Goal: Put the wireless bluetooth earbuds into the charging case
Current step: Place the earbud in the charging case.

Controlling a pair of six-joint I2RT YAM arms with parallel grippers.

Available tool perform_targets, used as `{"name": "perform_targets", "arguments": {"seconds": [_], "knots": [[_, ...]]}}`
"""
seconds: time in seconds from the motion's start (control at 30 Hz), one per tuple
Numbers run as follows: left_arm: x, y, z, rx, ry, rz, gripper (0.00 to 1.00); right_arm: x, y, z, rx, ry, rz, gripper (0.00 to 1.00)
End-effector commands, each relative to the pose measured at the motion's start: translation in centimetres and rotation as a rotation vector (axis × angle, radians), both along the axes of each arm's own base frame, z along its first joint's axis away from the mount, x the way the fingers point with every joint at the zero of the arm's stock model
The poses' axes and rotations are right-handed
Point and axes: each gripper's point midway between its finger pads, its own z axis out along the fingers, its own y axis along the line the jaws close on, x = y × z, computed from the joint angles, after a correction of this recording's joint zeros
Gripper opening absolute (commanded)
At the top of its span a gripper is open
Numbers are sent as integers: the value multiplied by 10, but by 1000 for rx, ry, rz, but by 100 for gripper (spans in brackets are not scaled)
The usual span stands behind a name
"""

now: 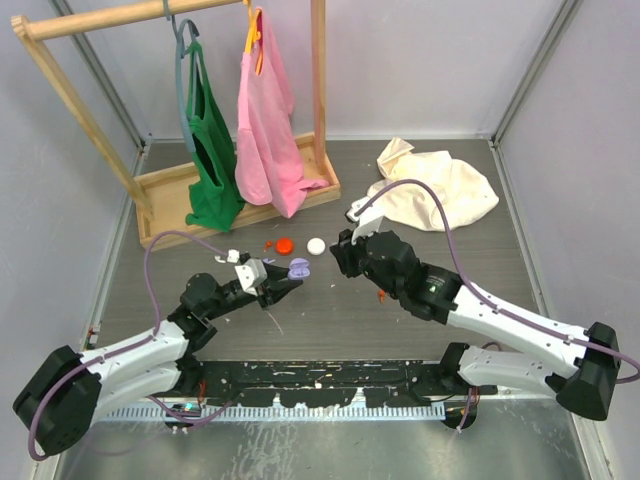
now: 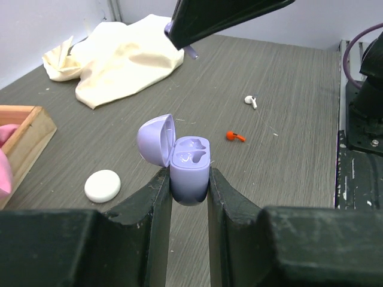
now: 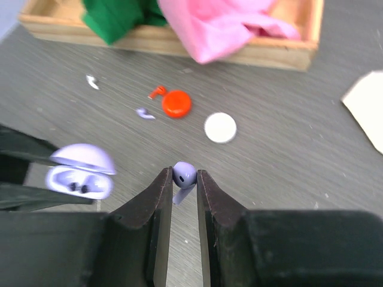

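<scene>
My left gripper (image 2: pixel 190 179) is shut on a lilac charging case (image 2: pixel 190 164), held upright with its lid open and both wells empty. The case (image 1: pixel 298 267) hangs well above the table centre. My right gripper (image 3: pixel 184 177) is shut on a lilac earbud (image 3: pixel 184 174), stem pointing down, to the right of the case (image 3: pixel 79 172) and apart from it. On the table lie a second lilac earbud (image 3: pixel 143 113), a red earbud (image 3: pixel 157 91) and a white earbud (image 3: pixel 91 82). The left wrist view shows another red earbud (image 2: pixel 235 136) and white earbud (image 2: pixel 251 101).
A red round case (image 1: pixel 286 243) and a white round case (image 1: pixel 316 245) lie shut behind the grippers. A wooden rack (image 1: pixel 318 90) with a green bag (image 1: pixel 212 170) and a pink bag (image 1: pixel 265 130) stands at the back left. A cream cloth (image 1: pixel 435 190) lies back right.
</scene>
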Motion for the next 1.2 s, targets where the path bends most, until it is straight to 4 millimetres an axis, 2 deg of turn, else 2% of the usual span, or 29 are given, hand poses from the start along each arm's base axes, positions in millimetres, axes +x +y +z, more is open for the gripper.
{"name": "perform_targets", "arguments": {"seconds": [0.0,0.13,0.33,0.67,1.17], "knots": [[2,-4,42,-115,-71,-4,6,-10,23,61,144,-208,117,13],[-1,-5,50,-144,-52,-18,5,-23,33,76,202,-279,192,14],[-2,-3,63,-201,-21,-14,5,-41,52,86,273,-346,309,14],[-7,0,83,-283,8,-19,5,-49,69,84,321,-378,373,14],[-13,1,92,-318,15,-43,5,-47,80,70,309,-368,386,14]]}}
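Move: The right hand grips the purple earbud; the open purple case in the left fingers lies about 9 cm to this hand's left, 4 cm back and 3 cm lower. On the table some 20 cm below the right hand, the white case sits about 13 cm ahead and 4 cm left, the orange case 13 cm ahead and 12 cm left. From the left hand, the earbud is roughly 5 cm ahead, 10 cm right and 3 cm higher. The right hand keeps its grip on the earbud's head and carries it to the open case, going about 7.5 cm left while rising 5 cm and drawing back a bit over 4; it turns some 30 degrees counter-clockwise with fingertips tipping up and its left side rising, then eases to a near stop with the stem pointing down at the case's well. The left hand, still clamping the case, lifts it about 4.5 cm to meet the earbud and rolls slightly, its left side sinking, bringing stem end and well mouth together. ##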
